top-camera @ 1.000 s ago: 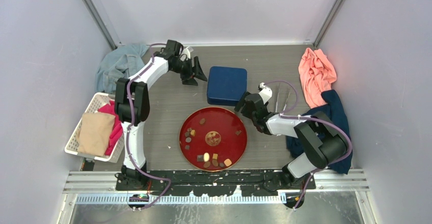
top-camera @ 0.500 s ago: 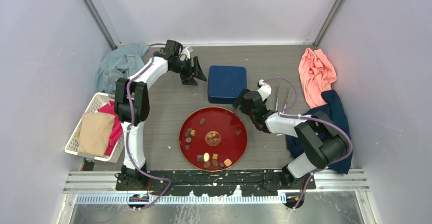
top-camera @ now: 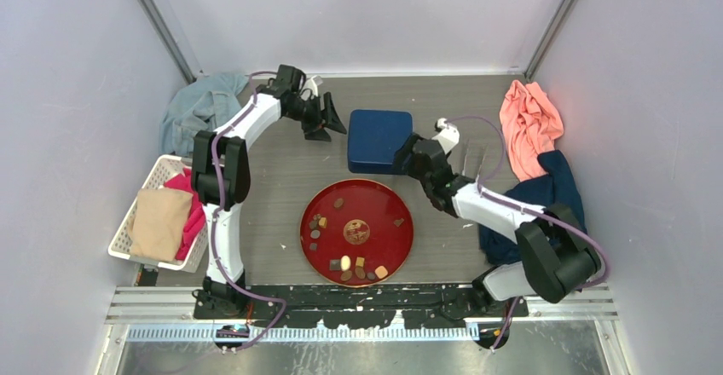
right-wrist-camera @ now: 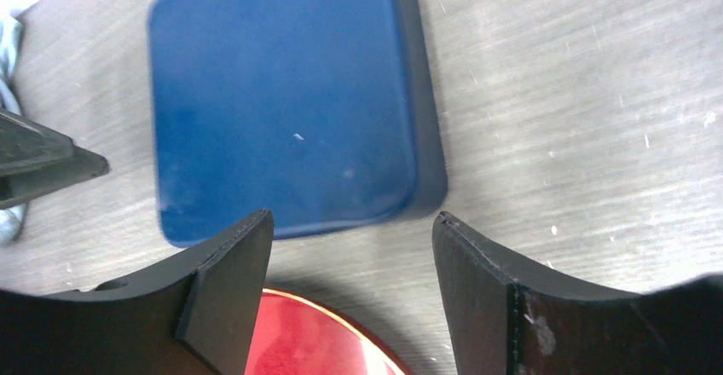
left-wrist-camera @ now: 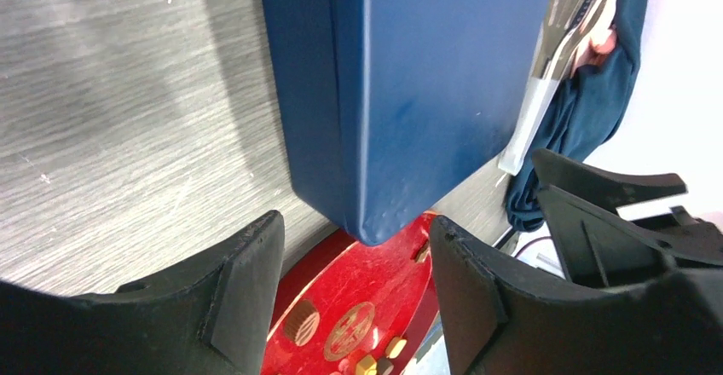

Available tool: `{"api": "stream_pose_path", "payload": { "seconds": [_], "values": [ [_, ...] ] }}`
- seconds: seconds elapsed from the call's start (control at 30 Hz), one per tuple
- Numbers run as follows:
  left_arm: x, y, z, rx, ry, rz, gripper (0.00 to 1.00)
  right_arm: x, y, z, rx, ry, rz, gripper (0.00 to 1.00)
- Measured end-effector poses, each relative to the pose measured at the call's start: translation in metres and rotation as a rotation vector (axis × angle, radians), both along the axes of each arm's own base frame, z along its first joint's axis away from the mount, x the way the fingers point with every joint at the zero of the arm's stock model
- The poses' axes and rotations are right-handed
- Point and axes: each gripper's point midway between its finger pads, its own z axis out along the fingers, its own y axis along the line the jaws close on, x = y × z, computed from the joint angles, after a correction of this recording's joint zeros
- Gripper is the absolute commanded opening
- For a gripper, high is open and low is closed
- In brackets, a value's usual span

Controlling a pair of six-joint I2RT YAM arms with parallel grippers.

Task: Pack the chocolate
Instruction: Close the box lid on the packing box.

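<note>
Several small pieces of chocolate (top-camera: 345,262), brown, tan and cream, lie on a round red plate (top-camera: 379,209) in the middle of the table. Behind it sits a shut dark blue box (top-camera: 379,141). My left gripper (top-camera: 334,128) hovers open just left of the box. In the left wrist view its gripper (left-wrist-camera: 354,298) frames the box's near corner (left-wrist-camera: 426,77), the plate (left-wrist-camera: 341,285) and a ridged chocolate (left-wrist-camera: 298,328). My right gripper (top-camera: 405,155) stands open at the box's right near corner. In the right wrist view the gripper (right-wrist-camera: 354,290) is empty, above the box (right-wrist-camera: 281,111) and plate rim (right-wrist-camera: 307,341).
Metal tongs (top-camera: 473,166) lie right of the box, with a pink cloth (top-camera: 530,124) and a dark blue cloth (top-camera: 558,192) beyond them. A white basket (top-camera: 126,220) of folded clothes stands at the left, and a grey-blue cloth (top-camera: 200,111) lies at the back left.
My right gripper has moved away from the plate's edge, back and up toward the blue box's right near corner. The left arm has barely moved.
</note>
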Motion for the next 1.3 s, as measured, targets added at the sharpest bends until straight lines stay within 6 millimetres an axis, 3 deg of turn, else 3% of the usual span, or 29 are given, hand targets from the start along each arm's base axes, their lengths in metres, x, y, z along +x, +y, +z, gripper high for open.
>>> {"api": "stream_pose_path", "payload": {
  "seconds": [0.07, 0.17, 0.23, 0.3, 0.37, 0.47, 0.53, 0.67, 0.77, 1.0, 1.2, 1.3],
  "values": [
    [0.005, -0.001, 0.008, -0.003, -0.009, 0.013, 0.62, 0.008, -0.001, 0.019, -0.023, 0.010, -0.001, 0.59],
    [0.019, -0.010, 0.030, -0.025, -0.056, 0.025, 0.60, 0.042, 0.005, 0.062, -0.054, 0.028, -0.014, 0.24],
    [0.033, -0.018, 0.047, -0.049, -0.100, 0.037, 0.58, 0.073, 0.010, 0.093, -0.060, 0.017, -0.026, 0.13],
    [0.043, -0.027, 0.058, -0.073, -0.128, 0.050, 0.56, 0.097, 0.012, 0.108, -0.057, 0.020, -0.029, 0.05],
    [0.049, -0.037, 0.062, -0.090, -0.130, 0.060, 0.54, 0.114, 0.010, 0.106, -0.053, 0.064, -0.024, 0.02],
    [0.056, -0.050, 0.056, -0.095, -0.118, 0.069, 0.48, 0.132, 0.001, 0.082, -0.047, 0.161, -0.022, 0.01],
    [0.060, -0.058, 0.050, -0.092, -0.113, 0.071, 0.38, 0.139, -0.007, 0.060, -0.045, 0.237, -0.024, 0.01],
    [0.068, -0.068, 0.046, -0.087, -0.113, 0.084, 0.24, 0.141, -0.019, 0.039, -0.053, 0.321, -0.035, 0.01],
    [0.073, -0.071, 0.046, -0.077, -0.124, 0.098, 0.10, 0.143, -0.016, 0.048, -0.044, 0.322, -0.022, 0.01],
    [0.085, -0.063, 0.049, 0.028, -0.192, 0.141, 0.04, 0.152, -0.007, 0.073, -0.024, 0.269, 0.001, 0.01],
    [0.089, -0.065, 0.063, 0.164, -0.325, 0.139, 0.00, 0.159, -0.004, 0.068, -0.034, 0.283, 0.006, 0.01],
    [0.084, -0.073, 0.060, 0.234, -0.374, 0.116, 0.00, 0.159, -0.004, 0.058, -0.047, 0.314, 0.012, 0.01]
  ]
}}
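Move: The packing box, its blue lid already on, has its middle about 10 cm ahead of the right hand, 7 cm to its left and 7 cm lower, with the near right corner just beyond the open fingers. From the left hand it is roughly 11 cm to the right, 3 cm ahead and 8 cm down. The tongs lie some 14 cm right of the right hand and 4 cm ahead. The red plate's centre is about 21 cm nearer the base than the box's middle and 6 cm left of it. The right hand lifts clear and sweeps about 16 cm forward over the right side of the packing box, rising some 11 cm and then dipping and bobbing to end about 6 cm higher than it began, while its open fingers shut early and tip down nearly 20 degrees. The left hand rises too, going about 8 cm forward and 7 cm to the right from beside the box towards the lid's far left part, swinging its fingers round from rightward to more forward as they gradually close; both end with shut tips pointing down above the far part of the lid, and contact with it can't be seen. ##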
